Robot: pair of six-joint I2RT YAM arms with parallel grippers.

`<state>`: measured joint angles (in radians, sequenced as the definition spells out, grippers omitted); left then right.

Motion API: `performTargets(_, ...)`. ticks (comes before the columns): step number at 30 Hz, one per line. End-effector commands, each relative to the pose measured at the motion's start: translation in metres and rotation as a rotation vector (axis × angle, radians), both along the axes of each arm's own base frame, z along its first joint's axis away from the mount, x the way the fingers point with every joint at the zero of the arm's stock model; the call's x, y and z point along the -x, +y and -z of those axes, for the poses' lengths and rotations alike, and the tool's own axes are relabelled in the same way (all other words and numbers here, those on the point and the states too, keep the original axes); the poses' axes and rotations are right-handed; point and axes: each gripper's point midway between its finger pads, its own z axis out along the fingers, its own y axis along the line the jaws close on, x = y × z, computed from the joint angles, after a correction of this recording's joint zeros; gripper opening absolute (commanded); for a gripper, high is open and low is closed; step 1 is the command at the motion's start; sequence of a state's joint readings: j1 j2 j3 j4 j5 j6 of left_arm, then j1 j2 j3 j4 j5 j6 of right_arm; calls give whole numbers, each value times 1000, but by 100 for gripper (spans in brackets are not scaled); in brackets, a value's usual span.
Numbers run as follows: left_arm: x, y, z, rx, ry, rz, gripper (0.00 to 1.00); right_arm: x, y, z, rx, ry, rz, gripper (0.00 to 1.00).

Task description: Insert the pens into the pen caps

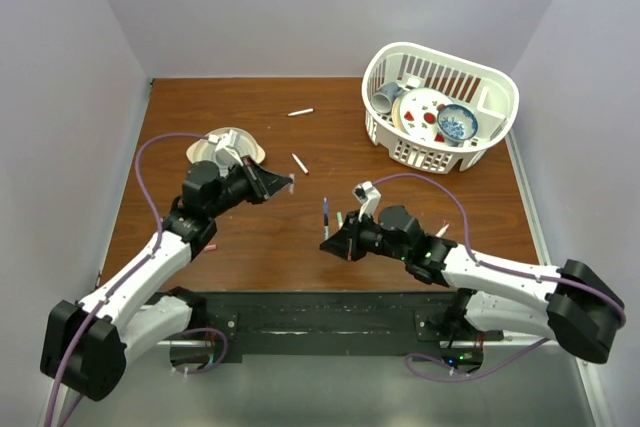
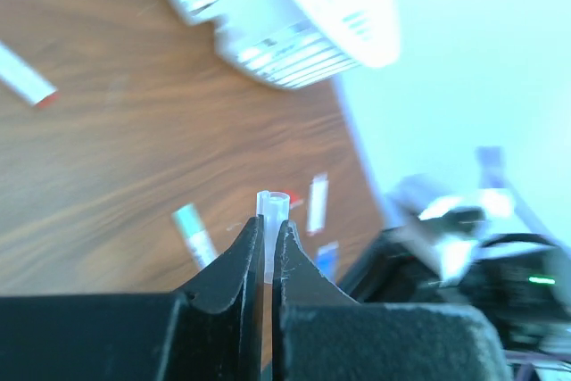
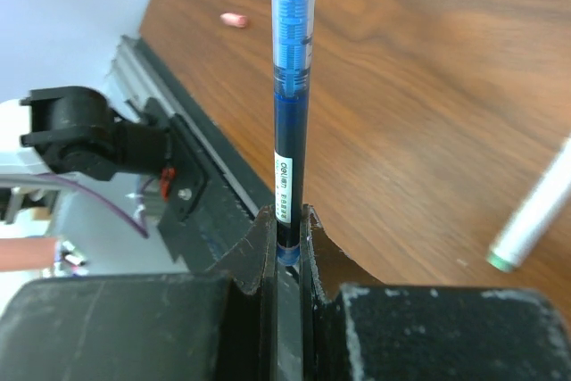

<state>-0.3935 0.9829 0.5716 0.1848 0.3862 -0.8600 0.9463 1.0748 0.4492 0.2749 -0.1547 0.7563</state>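
My left gripper [image 2: 269, 226] is shut on a small translucent white pen cap [image 2: 272, 207] that pokes out past the fingertips, open end up. In the top view this gripper [image 1: 288, 184] hangs left of centre. My right gripper [image 3: 287, 217] is shut on the lower end of a dark blue pen [image 3: 291, 86] that stands up from the jaws. From above, the right gripper [image 1: 329, 238] and its blue pen [image 1: 325, 213] are a short way right of the left one. Two white pens [image 1: 300, 163] [image 1: 300, 112] lie further back. A pink cap [image 3: 235, 20] lies near the front edge.
A white basket [image 1: 385, 127] of dishes stands at the back right. A cream dish with a grey middle sits behind the left arm. A white pen with a green end [image 3: 533, 213] lies just behind the right gripper. A green-tipped pen [image 2: 194, 235] lies on the wood.
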Motion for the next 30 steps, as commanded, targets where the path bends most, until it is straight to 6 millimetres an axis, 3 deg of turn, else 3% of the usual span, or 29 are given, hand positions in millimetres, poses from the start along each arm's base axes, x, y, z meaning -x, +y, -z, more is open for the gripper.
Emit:
performTargets(1, 19, -16, -53, 238, -133, 96, 0, 11, 34, -44, -205, -59, -90, 0)
performTargets(6, 29, -12, -60, 325, -188, 92, 0, 25, 58, -47, -246, -52, -150, 0)
performTargets(13, 34, -9, -65, 351, -214, 90, 0, 33, 73, -52, -261, -58, -175, 0)
performTargets(30, 48, -6, -48, 340, -203, 101, 0, 29, 74, -60, -261, -73, -139, 0)
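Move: Ahead of the right hand lies the clear cap in the left fingers, about 12 cm farther out, 8 cm to the left and 8 cm higher. The green marker lies on the table some 7 cm ahead, 4 cm to the right and 12 cm below the right hand. From the left hand, the middle of the blue pen is roughly 9 cm back, 8 cm right and 4 cm lower; the red-ended pen lies 14 cm ahead, 3 cm right and 20 cm down. Bringing the upright blue pen across under the cap, the right hand sweeps some 6 cm left and 4 cm back, then rises about 2 cm, turning slightly counter-clockwise. The left hand draws back and rises about 4 cm each, rolling its left side down nearly 20 degrees. Both keep their grips shut. ##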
